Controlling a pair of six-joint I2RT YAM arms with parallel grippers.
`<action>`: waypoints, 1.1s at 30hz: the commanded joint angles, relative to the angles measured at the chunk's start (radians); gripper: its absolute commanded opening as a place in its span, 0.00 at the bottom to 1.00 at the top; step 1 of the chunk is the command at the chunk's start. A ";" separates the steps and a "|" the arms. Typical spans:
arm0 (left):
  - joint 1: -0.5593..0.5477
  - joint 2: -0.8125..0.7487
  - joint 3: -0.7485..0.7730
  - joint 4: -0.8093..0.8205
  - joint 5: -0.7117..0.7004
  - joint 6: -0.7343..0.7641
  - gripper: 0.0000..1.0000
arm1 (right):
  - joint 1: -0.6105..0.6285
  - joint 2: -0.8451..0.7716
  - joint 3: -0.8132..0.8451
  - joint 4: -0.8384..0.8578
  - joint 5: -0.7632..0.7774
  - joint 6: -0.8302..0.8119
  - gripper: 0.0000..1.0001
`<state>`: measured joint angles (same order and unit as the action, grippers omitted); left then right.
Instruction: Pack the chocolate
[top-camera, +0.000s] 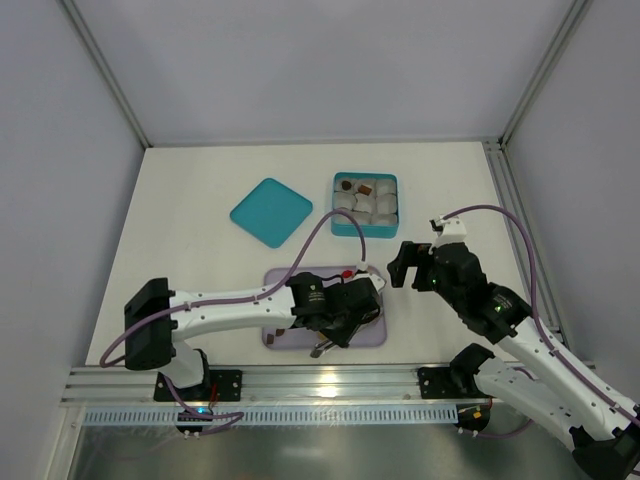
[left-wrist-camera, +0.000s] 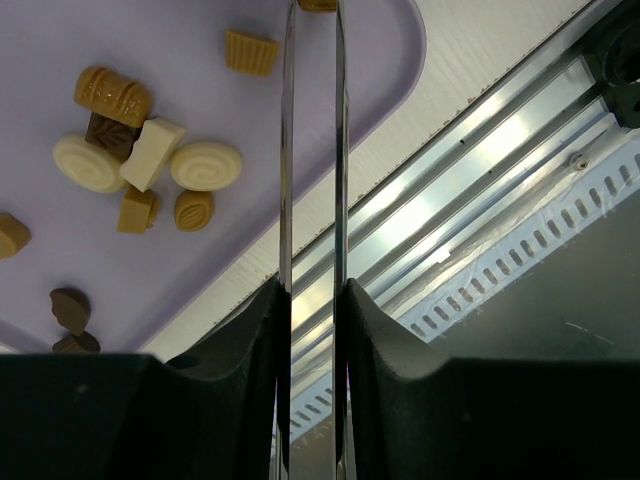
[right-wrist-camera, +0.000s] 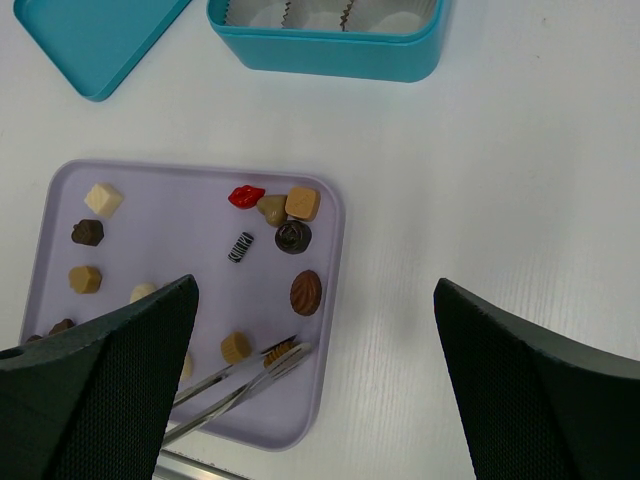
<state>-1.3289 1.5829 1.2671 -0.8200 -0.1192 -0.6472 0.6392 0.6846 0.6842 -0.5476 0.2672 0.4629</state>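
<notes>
Loose chocolate (right-wrist-camera: 306, 292) pieces in tan, cream, dark brown and red lie scattered on a lavender tray (top-camera: 280, 281). My left gripper (left-wrist-camera: 313, 290) hangs over the tray's near edge, shut on metal tweezers (left-wrist-camera: 286, 150). The tweezer tips (right-wrist-camera: 288, 354) pinch a ridged tan chocolate (right-wrist-camera: 276, 349) near the tray's front right corner. Off to the right of the tray, my right gripper (right-wrist-camera: 315, 298) hangs open and empty above the white table. The teal box (top-camera: 340, 228) holds white paper cups, and two of them at the back left have a brown piece (top-camera: 347, 186).
A teal lid (top-camera: 271, 211) lies flat to the left of the box. The aluminium rail (left-wrist-camera: 470, 150) runs along the table's near edge, just past the tray. Grey walls close in the table on three sides.
</notes>
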 joint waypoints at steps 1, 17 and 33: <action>-0.007 -0.003 0.050 -0.001 -0.016 0.012 0.20 | -0.004 -0.019 0.002 0.011 0.021 0.003 1.00; 0.158 0.003 0.314 -0.080 -0.103 0.106 0.20 | -0.004 -0.013 0.021 0.015 0.023 -0.001 1.00; 0.441 0.412 0.857 -0.011 -0.080 0.308 0.20 | -0.004 -0.069 0.130 -0.101 0.109 0.006 1.00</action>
<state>-0.9066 1.9324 2.0300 -0.8780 -0.1944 -0.4099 0.6392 0.6422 0.7586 -0.6235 0.3386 0.4633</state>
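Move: The left gripper's tweezers already pinch the caramel-coloured chocolate in the tray's near right corner. From this hand the teal box is about 39 cm ahead, 9 cm right and 9 cm lower. The purple tray's middle is some 12 cm ahead and 3 cm left, and the teal lid about 38 cm ahead and 18 cm left, both roughly 11 cm lower. From the right hand the box lies around 25 cm ahead, 7 cm left and 15 cm below. Bring the left gripper up off the tray and sweep it forward about 24 cm to the box, keeping the tweezers shut on the chocolate. Rise some 13 cm, levelling off and just starting to sink at the end, while turning roughly 15 degrees counter-clockwise and tipping the tweezer points up and outward. Late on, lift the open, empty right hand 3 cm and ease it slightly right. ##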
